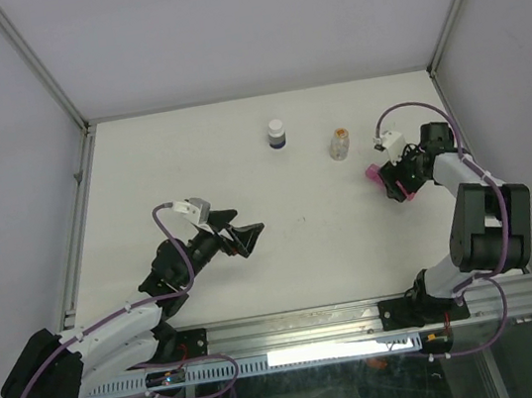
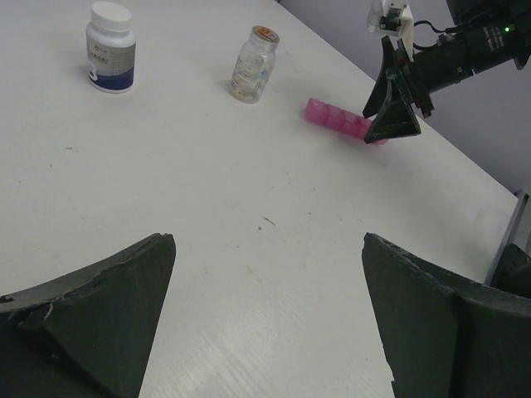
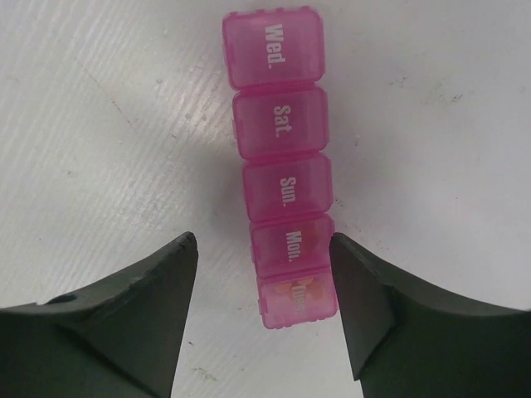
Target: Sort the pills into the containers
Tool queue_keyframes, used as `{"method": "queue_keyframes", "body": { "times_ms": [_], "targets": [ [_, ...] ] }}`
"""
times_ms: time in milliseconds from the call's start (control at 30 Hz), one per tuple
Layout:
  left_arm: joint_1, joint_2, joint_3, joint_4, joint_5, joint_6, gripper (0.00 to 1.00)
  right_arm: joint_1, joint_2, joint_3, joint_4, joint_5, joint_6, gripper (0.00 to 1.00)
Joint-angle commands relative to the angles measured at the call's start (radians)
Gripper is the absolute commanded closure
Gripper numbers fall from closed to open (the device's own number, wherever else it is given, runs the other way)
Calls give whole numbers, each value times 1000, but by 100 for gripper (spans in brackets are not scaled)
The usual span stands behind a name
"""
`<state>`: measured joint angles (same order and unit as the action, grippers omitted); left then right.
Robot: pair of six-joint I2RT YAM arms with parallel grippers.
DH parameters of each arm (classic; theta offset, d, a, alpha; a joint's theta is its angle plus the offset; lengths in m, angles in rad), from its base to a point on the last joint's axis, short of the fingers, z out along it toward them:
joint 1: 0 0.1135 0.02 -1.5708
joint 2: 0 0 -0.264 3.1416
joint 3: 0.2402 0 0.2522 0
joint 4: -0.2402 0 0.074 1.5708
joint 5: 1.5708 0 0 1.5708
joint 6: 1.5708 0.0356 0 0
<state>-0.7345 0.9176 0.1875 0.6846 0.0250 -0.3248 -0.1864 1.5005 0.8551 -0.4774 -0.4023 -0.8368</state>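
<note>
The pink translucent pill organizer [image 3: 282, 157] lies flat on the white table, a row of several day-labelled compartments with lids shut. Orange pills [image 3: 292, 297] show through the "Tues." end compartment. My right gripper [image 3: 264, 242] is open and straddles the strip's near end; its right finger [image 3: 365, 290] is against the strip's edge and the left finger stands apart. In the top view the strip [image 1: 373, 173] peeks out by the right gripper [image 1: 396, 184]. My left gripper [image 1: 239, 235] is open and empty over bare table [image 2: 268, 240], far from the strip [image 2: 336, 118].
A clear vial with an orange cap [image 1: 340, 143] [image 2: 254, 64] and a white bottle with a white cap [image 1: 277, 134] [image 2: 111, 47] stand upright at the back of the table. Metal frame rails border the table [image 1: 192, 170].
</note>
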Motion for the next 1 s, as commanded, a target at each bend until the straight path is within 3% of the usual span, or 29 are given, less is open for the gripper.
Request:
{"method": "queue_keyframes", "body": {
  "times_ms": [0,300,533,767,967],
  "targets": [
    [-10,-5,-6,82,-3,20,1,-6,23,39,39,23,-8,34],
    [-11,7,-13,109,38,17,1,-5,38,51,31,12,-22,42],
    [-11,7,-10,112,48,13,1,-6,-126,-12,27,-113,-50,44],
    [-10,8,-10,113,53,6,1,27,-134,-46,32,-95,-58,63],
    [-11,-16,-13,95,53,1,1,40,-172,-51,43,-91,-36,63]
  ]
}}
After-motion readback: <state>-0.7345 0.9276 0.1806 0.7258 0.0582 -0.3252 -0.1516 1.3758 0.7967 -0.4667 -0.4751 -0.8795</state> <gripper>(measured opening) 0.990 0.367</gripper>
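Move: The pink pill box lies flat under my right hand, which is at its near, right-hand end: the box's middle is about 3 cm ahead, 3 cm to the left and roughly 2 cm below. The clear bottle stands some 14 cm ahead and 14 cm left of that hand; the white bottle is about 18 cm ahead and 29 cm left. From my left hand the pill box is roughly 10 cm ahead, 36 cm to the right and 13 cm lower. With my right hand I dip about 1 cm more at the near end of the pill box, then rise briskly some 5 cm, the fingers tipping slightly forward and up, and sink back a little as I drift left along the box. Meanwhile I narrow the fingers from well open to about a third, not shut on anything. ##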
